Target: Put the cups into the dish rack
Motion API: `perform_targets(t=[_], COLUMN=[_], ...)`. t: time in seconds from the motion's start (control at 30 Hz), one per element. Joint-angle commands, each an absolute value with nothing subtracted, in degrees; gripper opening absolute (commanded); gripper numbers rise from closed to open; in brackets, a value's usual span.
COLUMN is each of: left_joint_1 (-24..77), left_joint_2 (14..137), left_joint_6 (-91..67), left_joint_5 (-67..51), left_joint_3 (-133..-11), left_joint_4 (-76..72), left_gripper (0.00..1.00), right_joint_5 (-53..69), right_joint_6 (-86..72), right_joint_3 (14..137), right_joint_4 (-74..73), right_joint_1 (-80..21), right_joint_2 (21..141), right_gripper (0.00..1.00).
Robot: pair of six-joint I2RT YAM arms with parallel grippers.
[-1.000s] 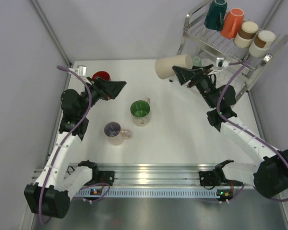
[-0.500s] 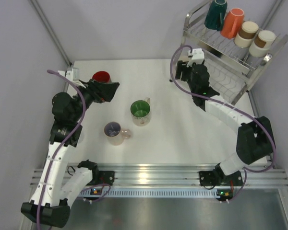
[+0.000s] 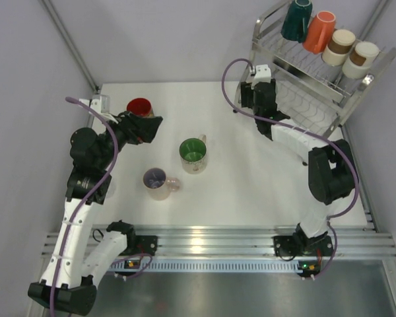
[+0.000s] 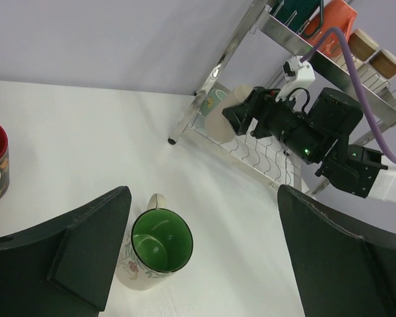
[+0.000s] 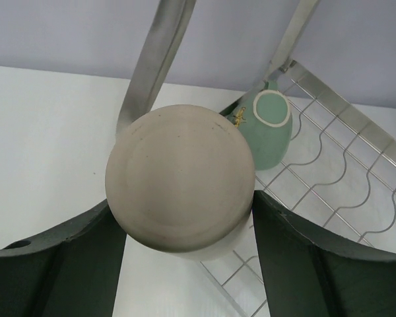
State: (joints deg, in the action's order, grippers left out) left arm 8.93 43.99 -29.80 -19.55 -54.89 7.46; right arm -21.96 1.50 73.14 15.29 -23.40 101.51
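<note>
My right gripper (image 5: 185,218) is shut on a beige cup (image 5: 181,177), its base towards the camera, at the left post of the dish rack (image 3: 308,105). A mint cup (image 5: 267,129) lies on the lower wire shelf (image 5: 356,172) just beyond it. On the top tier stand a dark teal cup (image 3: 296,20), an orange cup (image 3: 319,31) and two white-and-brown cups (image 3: 338,46). My left gripper (image 4: 203,198) hangs open above the table, the green-lined mug (image 4: 162,241) out ahead of it. A red cup (image 3: 140,105) stands just behind it, and a pinkish cup (image 3: 158,183) nearer the front.
The rack's slanted chrome post (image 4: 211,79) stands right beside the held cup. Grey walls close in the table on the left, back and right. An aluminium rail (image 3: 204,238) with both arm bases runs along the near edge.
The right arm has lowered the beige cup to the rack's lower shelf. The left arm drew back a little to the left, its jaws still wide.
</note>
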Motion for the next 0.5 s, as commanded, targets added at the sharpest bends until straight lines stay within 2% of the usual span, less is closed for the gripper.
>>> perform_targets(t=[0.0,0.47], left_joint_1=[8.9,8.9], left_joint_2=[43.2,42.2], left_joint_6=[-28.7,-28.4], left_joint_5=[-18.8,-18.9], left_joint_3=[-56.7,-57.6], left_joint_4=[6.6,7.6], left_gripper=[0.98,0.98], right_joint_5=[-23.7,-23.6], right_joint_6=[1.8,1.7], right_joint_3=[77.0,80.6], right_joint_4=[17.7,23.4], right_joint_1=[-22.0,-18.5], right_joint_2=[103.4,111.0], right_gripper=[0.0,0.0])
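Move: My right hand holds the beige cup mouth forward; the free slot on the rack's lower tier, this side of the mint cup, lies about 9 cm ahead, 4 cm to the right and 12 cm below. The mint cup is some 16 cm ahead, 6 cm right and 11 cm down; the foot of the rack's left leg is roughly 6 cm ahead, 8 cm left, 20 cm below. From my left hand that slot is about 34 cm ahead, 32 cm right, 28 cm down. I keep the beige cup gripped in my right hand and ease it forward and down in equal measure, drifting right as well, about 5 cm in all, in past the rack's left leg towards the lower tier and the mint cup. My wrist barely turns and my fingers stay as they are. ##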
